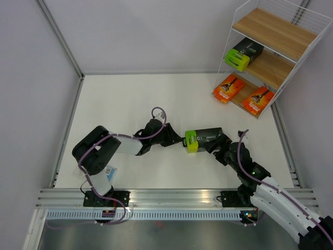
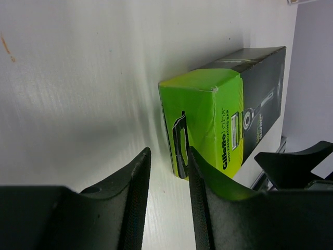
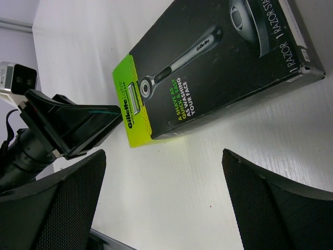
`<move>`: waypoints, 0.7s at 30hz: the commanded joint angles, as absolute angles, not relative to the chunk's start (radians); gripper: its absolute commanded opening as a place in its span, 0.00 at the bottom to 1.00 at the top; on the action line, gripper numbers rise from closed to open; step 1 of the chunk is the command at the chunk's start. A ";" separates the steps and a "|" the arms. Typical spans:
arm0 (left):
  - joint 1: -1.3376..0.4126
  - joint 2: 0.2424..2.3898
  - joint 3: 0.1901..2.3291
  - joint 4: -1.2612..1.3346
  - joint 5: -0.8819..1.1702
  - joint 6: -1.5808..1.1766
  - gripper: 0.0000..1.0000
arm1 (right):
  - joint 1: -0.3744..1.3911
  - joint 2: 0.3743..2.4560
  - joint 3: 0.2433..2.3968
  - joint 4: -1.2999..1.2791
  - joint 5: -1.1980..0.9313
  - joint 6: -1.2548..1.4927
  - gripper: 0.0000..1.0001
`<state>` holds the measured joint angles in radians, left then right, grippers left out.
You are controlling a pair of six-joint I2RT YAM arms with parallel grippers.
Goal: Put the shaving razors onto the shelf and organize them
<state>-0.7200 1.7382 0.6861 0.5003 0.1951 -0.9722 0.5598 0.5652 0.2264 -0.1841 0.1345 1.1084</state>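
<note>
One of the shaving razors, a black box with a lime-green end [image 1: 203,139], lies flat on the white table between my two grippers. My left gripper [image 1: 176,137] is at its green end. In the left wrist view the left gripper [image 2: 167,151] is partly open over bare table, and its right finger [image 2: 200,198] reaches the box's green end face [image 2: 203,120]. My right gripper [image 3: 162,153] stands wide open, just short of the box's long side [image 3: 208,67]. The shelf [image 1: 276,28] holds another black-and-green box [image 1: 243,54] on its middle board and two orange cards [image 1: 229,87] [image 1: 258,99] on its lowest board.
The shelf stands at the far right corner, against the right wall. Grey walls bound the table at the left and back. A metal rail [image 1: 177,198] runs along the near edge by the arm bases.
</note>
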 commanded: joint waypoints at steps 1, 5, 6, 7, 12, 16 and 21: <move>-0.721 1.775 0.713 0.606 0.236 -1.015 0.40 | 0.558 0.543 0.259 -0.207 0.169 1.134 0.98; -0.723 1.824 0.721 0.679 0.285 -1.054 0.40 | 0.558 0.551 0.250 -0.199 0.178 1.143 0.98; -0.723 1.833 0.721 0.698 0.290 -1.072 0.40 | 0.558 0.558 0.250 -0.192 0.178 1.144 0.98; -0.724 1.848 0.719 0.713 0.298 -1.080 0.40 | 0.558 0.561 0.252 -0.189 0.176 1.144 0.98; -0.727 1.865 0.721 0.742 0.290 -1.094 0.36 | 0.558 0.589 0.271 -0.190 0.190 1.138 0.98; -0.729 1.878 0.732 0.790 0.293 -1.112 0.26 | 0.558 0.592 0.268 -0.178 0.202 1.150 0.98; -0.729 1.896 0.742 0.857 0.308 -1.158 0.02 | 0.558 0.592 0.256 -0.115 0.147 1.151 0.98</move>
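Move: The hanging tab on the green end of the black razor box is about 3 cm to the left hand's right, level with it fore and aft and some 1 cm lower; the box's middle is 10 cm right and 2 cm below. From that hand the near orange pack on the shelf lies some 23 cm ahead and 21 cm right. From the right hand, the box's middle is about 5 cm ahead, 4 cm left and 6 cm below. Rightward by about 3 cm, the left hand goes to the green end of the black box, first sinking about 1 cm and then coming back up, while the wrist rolls some 10 degrees, its left side dropping. Its part-open fingers stay apart until over halfway, then close almost fully and pinch the hanging tab between their tips. ##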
